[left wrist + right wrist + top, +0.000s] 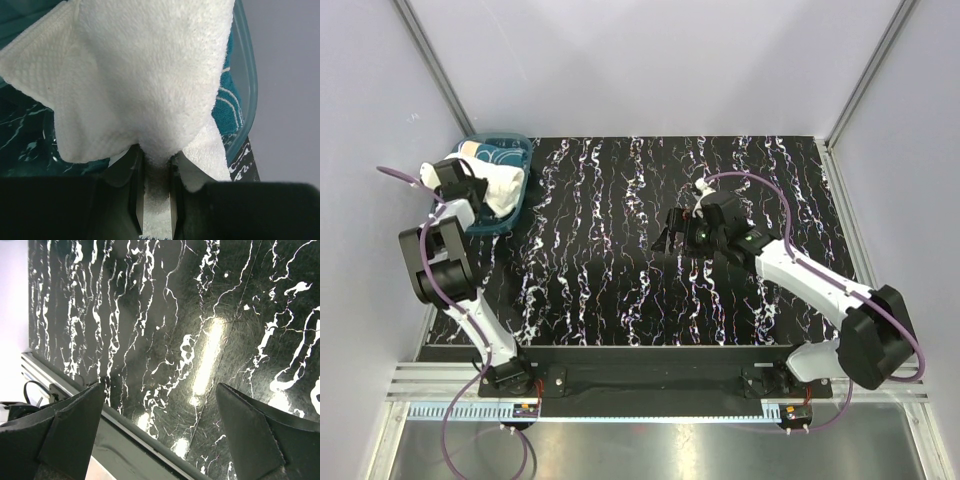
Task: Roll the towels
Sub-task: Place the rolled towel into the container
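Note:
The white towel [502,186] lies bunched in the teal tub [516,216] at the table's far left. My left gripper [478,194] is over the tub. In the left wrist view its jaws [156,160] are shut on a fold of the white towel [145,75], which spreads out ahead of the fingers. The patterned towel [492,151] lies at the tub's far end, and a teal strip of it [227,105] shows beside the white one. My right gripper [664,238] hangs above the middle of the table, open, with only the marbled top between its fingers [160,405].
The tub's translucent rim [247,75] runs close along the right of the white towel. The black marbled table top [620,250] spreads between the two arms. A metal rail [145,432] edges the table's near side, and grey walls stand around it.

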Controlling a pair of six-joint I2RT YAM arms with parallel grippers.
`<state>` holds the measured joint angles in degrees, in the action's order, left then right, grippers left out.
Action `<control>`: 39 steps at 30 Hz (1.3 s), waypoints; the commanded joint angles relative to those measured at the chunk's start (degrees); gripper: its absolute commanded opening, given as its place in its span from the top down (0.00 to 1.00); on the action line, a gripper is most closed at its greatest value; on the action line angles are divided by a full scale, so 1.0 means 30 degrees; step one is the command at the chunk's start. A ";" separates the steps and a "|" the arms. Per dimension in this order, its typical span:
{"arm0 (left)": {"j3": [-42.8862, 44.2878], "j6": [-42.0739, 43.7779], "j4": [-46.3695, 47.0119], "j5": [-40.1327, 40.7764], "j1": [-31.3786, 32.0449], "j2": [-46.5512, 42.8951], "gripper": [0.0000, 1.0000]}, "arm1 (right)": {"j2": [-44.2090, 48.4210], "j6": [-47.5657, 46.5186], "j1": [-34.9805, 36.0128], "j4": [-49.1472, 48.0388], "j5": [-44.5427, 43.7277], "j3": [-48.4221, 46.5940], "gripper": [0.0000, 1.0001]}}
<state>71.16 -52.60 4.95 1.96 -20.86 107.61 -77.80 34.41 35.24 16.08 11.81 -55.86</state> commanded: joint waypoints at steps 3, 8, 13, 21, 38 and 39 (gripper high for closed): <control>0.0072 -0.1683 0.6255 -0.0476 0.0216 0.0427 1.00 | -0.0872 -0.0573 0.0088 -0.1256 0.0866 -0.0132 0.00; -0.2416 -0.3208 1.1285 -0.0213 0.0158 0.0457 0.99 | -0.1722 -0.0602 0.0059 -0.1783 0.1394 -0.0044 0.00; -0.3035 -0.4117 1.4050 -0.1149 0.0186 0.1831 0.84 | -0.2454 -0.0778 0.0058 -0.2223 0.1861 -0.0014 0.00; -0.4792 -0.4966 1.8180 -0.0828 0.0245 0.3766 0.56 | -0.2953 -0.0865 -0.0059 -0.2634 0.2419 -0.0073 0.00; -0.6080 -0.4469 1.4906 -0.2351 -0.1277 0.0665 0.01 | -0.1842 -0.0749 -0.0088 -0.2254 0.2303 0.0161 0.00; -0.6140 -0.4498 1.4410 -0.2322 -0.1394 0.0343 0.01 | -0.1550 -0.0778 -0.0088 -0.2137 0.2186 0.0161 0.00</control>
<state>53.36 -67.53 50.00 -5.39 -22.92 114.28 -86.21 32.99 35.18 10.37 18.50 -55.42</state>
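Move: My left hand already holds the left end of the rolled white towel inside the container; the towel's middle lies about 6 cm to my right and 2 cm ahead. The container's middle is some 3 cm ahead, 2 cm right and 6 cm below. The teal towel sits roughly 12 cm ahead, 5 cm right and 5 cm lower. From my right hand the container's middle is about 22 cm ahead, 54 cm left and 8 cm lower. I ease my left hand about 3 cm forward into the container, rising slightly, then sinking to some 3 cm below my start, while tipping the fingertips up about 25 degrees to near level. On the way down I start opening the fingers and spread them wide, letting go of the towel, then draw back and rise about 2 cm. My open right hand sinks about 4 cm over bare table, drifting left. ##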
